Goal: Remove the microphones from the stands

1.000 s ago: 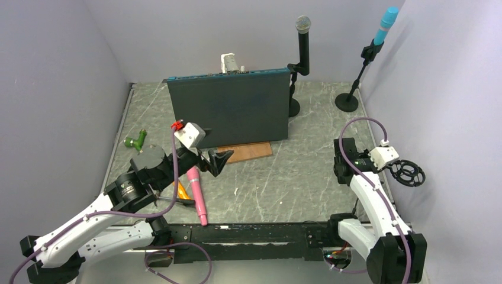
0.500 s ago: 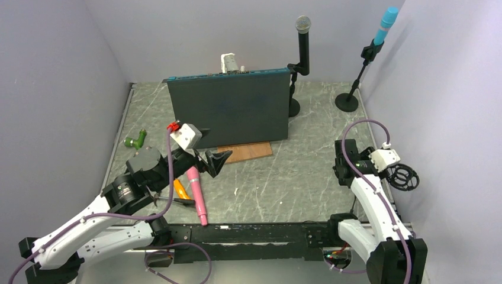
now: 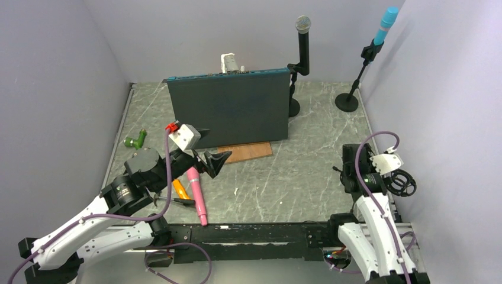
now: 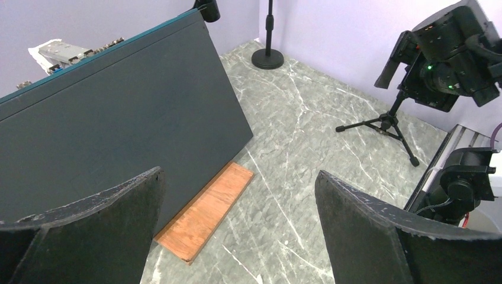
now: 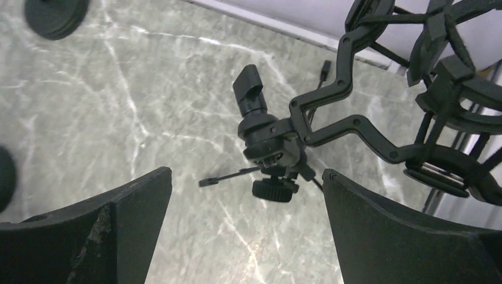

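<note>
A black microphone with a silver head [image 3: 303, 36] stands upright in a stand at the back centre. A blue microphone [image 3: 386, 25] sits in a second stand [image 3: 349, 97] at the back right. A pink microphone [image 3: 197, 195] lies on the table by the left arm. My left gripper [image 3: 214, 160] is open and empty, facing the dark board; in its wrist view [image 4: 237, 236] nothing lies between the fingers. My right gripper [image 3: 352, 174] is open and empty near the right edge; in its wrist view [image 5: 245, 236] it hangs above an empty black shock mount [image 5: 450, 89] on a small tripod [image 5: 269, 148].
A dark upright board [image 3: 228, 106] with a wooden block [image 3: 245, 152] at its foot stands mid-table. A green object [image 3: 136, 140] and an orange tool [image 3: 180, 189] lie at the left. The shock-mount tripod [image 3: 404, 180] stands by the right wall. Walls close three sides.
My right arm has drawn back toward the near edge and a little to the right, still open. My left arm has shifted slightly left, gripper still open.
</note>
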{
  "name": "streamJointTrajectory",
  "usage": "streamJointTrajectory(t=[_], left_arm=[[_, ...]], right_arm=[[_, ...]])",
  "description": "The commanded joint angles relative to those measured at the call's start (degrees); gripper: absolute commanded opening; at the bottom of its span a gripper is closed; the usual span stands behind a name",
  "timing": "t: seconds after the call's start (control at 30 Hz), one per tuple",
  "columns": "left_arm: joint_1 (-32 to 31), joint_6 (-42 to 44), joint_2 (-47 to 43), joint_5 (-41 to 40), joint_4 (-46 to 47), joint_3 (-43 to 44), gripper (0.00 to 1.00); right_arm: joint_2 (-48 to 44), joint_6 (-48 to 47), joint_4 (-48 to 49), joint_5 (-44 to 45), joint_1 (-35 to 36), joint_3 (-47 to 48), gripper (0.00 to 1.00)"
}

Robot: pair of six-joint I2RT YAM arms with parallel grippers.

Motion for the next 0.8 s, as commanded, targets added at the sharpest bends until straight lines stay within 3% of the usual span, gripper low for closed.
streamJointTrajectory(t=[0.0, 0.5, 0.63, 0.77], left_arm=[[-0.3, -0.5, -0.2, -0.1, 2.5, 0.5, 0.99], [-0.3, -1.2, 1.7, 0.4, 2.7, 0.3, 0.99], [-0.3, -2.2, 3.0, 1.8, 2.5, 1.0, 0.99], [-0.3, -3.1, 4.8, 2.7, 2.6, 2.3, 0.99]], right_arm=[[-4.1, -1.3, -2.1, -6.7, 0.0, 2.1, 1.0], [-12.4, 1.7, -11.9, -23.3, 0.0, 6.4, 1.0], [-12.3, -1.3, -7.1, -35.2, 0.0, 5.0, 1.0], [-12.3, -7.5, 6.9, -48.4, 0.6, 0.0, 1.0]])
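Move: The empty tripod stand, already released, stands about 3 cm to the right of the open right gripper, some 2 cm farther out, its middle about 4 cm lower. Its ring holder juts out roughly 10 cm right and 5 cm back of this hand, slightly above it. The blue mic stand is about 37 cm ahead and 2 cm right, the black mic stand 35 cm ahead and 22 cm left. From the left gripper, the tripod stand lies about 57 cm right, 2 cm ahead and 26 cm lower. Draw the open right gripper away from the tripod stand, about 9 cm to the left with a slight rise, speeding up towards the end. Swing the wrist counter-clockwise and let its left side rise, roughly 25 degrees each, so the fingers come round from pointing rightward to forward and steeply down; keep them wide open. Let the left gripper, open and empty, ease a couple of centimetres right and down. ##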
